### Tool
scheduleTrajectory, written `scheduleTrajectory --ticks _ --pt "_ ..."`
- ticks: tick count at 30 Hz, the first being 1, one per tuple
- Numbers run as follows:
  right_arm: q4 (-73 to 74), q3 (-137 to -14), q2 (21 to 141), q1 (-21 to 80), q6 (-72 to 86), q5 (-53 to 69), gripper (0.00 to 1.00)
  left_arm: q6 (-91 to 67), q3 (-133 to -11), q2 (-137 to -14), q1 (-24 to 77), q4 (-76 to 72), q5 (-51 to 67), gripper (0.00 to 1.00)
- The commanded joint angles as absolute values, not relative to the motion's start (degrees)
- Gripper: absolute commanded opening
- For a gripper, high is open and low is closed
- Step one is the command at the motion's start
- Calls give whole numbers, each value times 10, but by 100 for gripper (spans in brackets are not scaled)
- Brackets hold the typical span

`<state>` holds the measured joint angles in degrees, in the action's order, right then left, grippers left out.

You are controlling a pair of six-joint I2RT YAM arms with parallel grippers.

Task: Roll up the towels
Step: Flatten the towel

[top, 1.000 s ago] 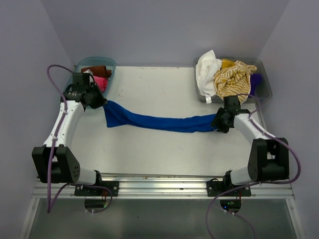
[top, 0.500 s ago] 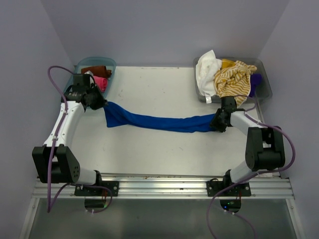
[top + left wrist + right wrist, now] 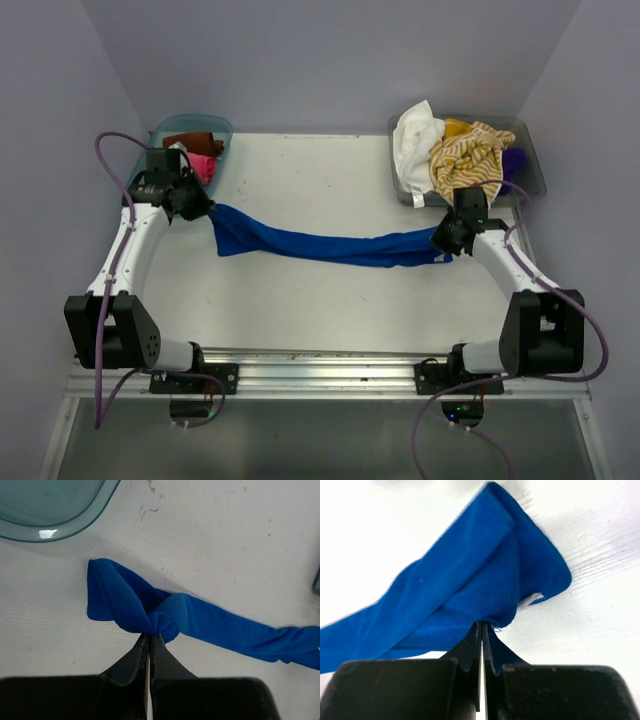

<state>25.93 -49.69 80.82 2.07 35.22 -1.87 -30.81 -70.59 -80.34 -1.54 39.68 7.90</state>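
Observation:
A royal blue towel (image 3: 320,243) lies stretched in a long bunched band across the white table. My left gripper (image 3: 207,208) is shut on its left end; the wrist view shows the blue towel (image 3: 150,610) pinched at the closed tips of the left gripper (image 3: 151,634). My right gripper (image 3: 438,245) is shut on the right end, where an edge of the blue towel (image 3: 470,585) is nipped between the closed tips of the right gripper (image 3: 483,624). More towels, white (image 3: 415,135), yellow striped (image 3: 468,160) and purple (image 3: 513,160), are heaped in the grey bin (image 3: 534,175).
A teal bin (image 3: 220,128) at the back left holds brown (image 3: 192,140) and pink (image 3: 206,165) rolled towels; its rim (image 3: 75,520) shows in the left wrist view. Purple walls close in both sides and the back. The metal rail (image 3: 320,375) runs along the near edge.
The right gripper has closed on the towel's right end, and the right arm's elbow has swung out to the right. The left arm and its grip have not moved.

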Motion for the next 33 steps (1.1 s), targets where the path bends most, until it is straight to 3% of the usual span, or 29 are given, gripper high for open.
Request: scheduleTrajectory --ticks 1,14,22,28,33 --pt "291 -540 759 16 358 -55 0 -301 -722 -789 -22 378 74 0" --pt "368 -733 717 -22 343 -61 0 -311 -845 -835 -25 393 80 0" --pt "418 -755 618 -49 330 -105 0 -323 -895 -831 -59 398 105 0" --pt "488 -648 533 -50 323 -133 0 -311 -782 -765 -65 396 97 0" --pt "558 -472 420 -50 386 -116 0 -307 -615 -692 -66 395 80 0"
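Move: Each hand already pinches a corner of the bunched blue towel. Its middle lies about 25 cm right, 5 cm back and 15 cm below the left hand, and some 21 cm left of the right hand, level fore and aft, 4 cm below. The teal tray is about 15 cm ahead and 8 cm left of the left hand; the grey bin is 20 cm ahead and 6 cm right of the right hand. Both hands, still pinching the towel, swing up and forward—right about 23 cm, left 10—then whip back and down. ##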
